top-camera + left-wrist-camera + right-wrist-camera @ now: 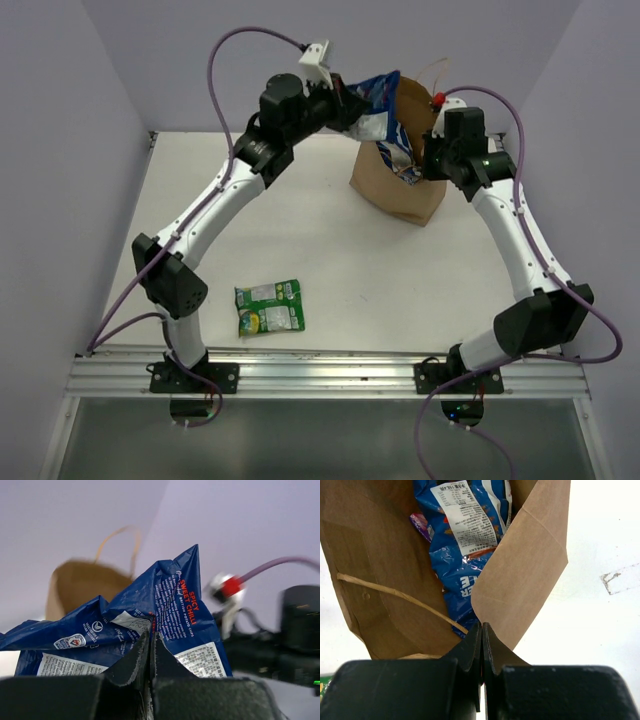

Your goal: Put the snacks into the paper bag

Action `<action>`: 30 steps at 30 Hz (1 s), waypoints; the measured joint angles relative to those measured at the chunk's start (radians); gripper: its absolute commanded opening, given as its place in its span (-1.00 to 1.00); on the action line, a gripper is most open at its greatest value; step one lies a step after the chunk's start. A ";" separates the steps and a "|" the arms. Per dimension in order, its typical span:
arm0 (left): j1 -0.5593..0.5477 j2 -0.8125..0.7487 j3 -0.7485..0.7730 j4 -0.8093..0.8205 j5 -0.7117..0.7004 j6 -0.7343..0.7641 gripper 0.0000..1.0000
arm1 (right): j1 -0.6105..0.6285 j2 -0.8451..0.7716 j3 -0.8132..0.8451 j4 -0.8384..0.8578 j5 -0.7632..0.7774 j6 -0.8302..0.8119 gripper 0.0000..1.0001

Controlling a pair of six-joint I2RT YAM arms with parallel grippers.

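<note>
The brown paper bag (400,190) stands at the back right of the table. My right gripper (482,626) is shut on its rim (520,580) and holds the mouth open. My left gripper (151,635) is shut on a blue-white packet (180,615) held above the bag's mouth (385,110). Inside the bag lie another blue-white packet (465,545) and a purple packet (421,525). A green packet (269,306) lies flat on the table near the front. The red packet is out of view.
Lavender walls enclose the table on the left, back and right. A metal rail (330,365) runs along the near edge. A taped mark (620,577) is on the table right of the bag.
</note>
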 measured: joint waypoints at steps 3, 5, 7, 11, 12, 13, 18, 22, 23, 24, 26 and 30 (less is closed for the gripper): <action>-0.005 0.045 0.109 0.130 0.124 -0.028 -1.00 | 0.000 0.006 0.003 -0.002 0.000 0.000 -1.00; -0.007 0.112 0.170 0.219 0.208 -0.072 -1.00 | 0.000 0.007 0.003 -0.003 -0.001 0.000 -1.00; -0.011 0.208 0.223 0.293 0.283 -0.128 -1.00 | 0.000 0.007 0.003 -0.003 -0.001 0.000 -1.00; -0.014 0.444 0.319 0.384 0.391 -0.257 -1.00 | 0.000 0.007 0.004 -0.004 0.000 0.002 -1.00; -0.014 0.500 0.327 0.384 0.407 -0.283 -1.00 | 0.000 0.007 0.004 -0.004 0.000 0.002 -1.00; -0.014 0.546 0.328 0.381 0.418 -0.298 -1.00 | 0.000 0.007 0.005 -0.005 -0.001 0.003 -1.00; -0.014 0.591 0.291 0.330 0.425 -0.282 0.48 | 0.000 0.008 0.005 -0.016 -0.004 0.004 -1.00; -0.016 0.507 0.284 0.261 0.353 -0.207 0.99 | 0.000 0.008 0.005 -0.015 -0.003 0.004 -1.00; -0.018 0.480 0.282 0.246 0.333 -0.190 0.99 | 0.000 0.008 0.005 -0.015 -0.003 0.004 -1.00; -0.019 0.446 0.281 0.222 0.305 -0.161 0.99 | 0.000 0.008 0.006 -0.015 -0.003 0.004 -1.00; -0.022 0.367 0.281 0.183 0.241 -0.105 0.99 | 0.000 0.011 0.010 -0.017 -0.004 0.004 -1.00; -0.028 0.168 0.236 0.070 0.049 -0.003 0.99 | 0.000 0.024 0.022 -0.018 -0.004 0.004 -1.00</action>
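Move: The open mouth of the paper bag, where the blue chilli-crisps packet pinched in the left fingers is to go, lies about 11 cm to the right of the left hand, 5 cm ahead and 16 cm below. The navy packet already inside sits some 10 cm right, 8 cm ahead and 25 cm down; the right gripper on the bag's rim is about 15 cm right, 3 cm back and 12 cm lower. From the right hand, the mouth lies roughly 9 cm ahead, 5 cm left and 3 cm down. The blue packet is carried by the left hand up a little and to the right over the bag, then plunged some 20 cm down into its mouth, the wrist swinging about 25 degrees clockwise; at the bottom the fingers open wide and let go, and the empty hand backs out upward and left. The right hand stays put, keeping its pinch on the rim. ##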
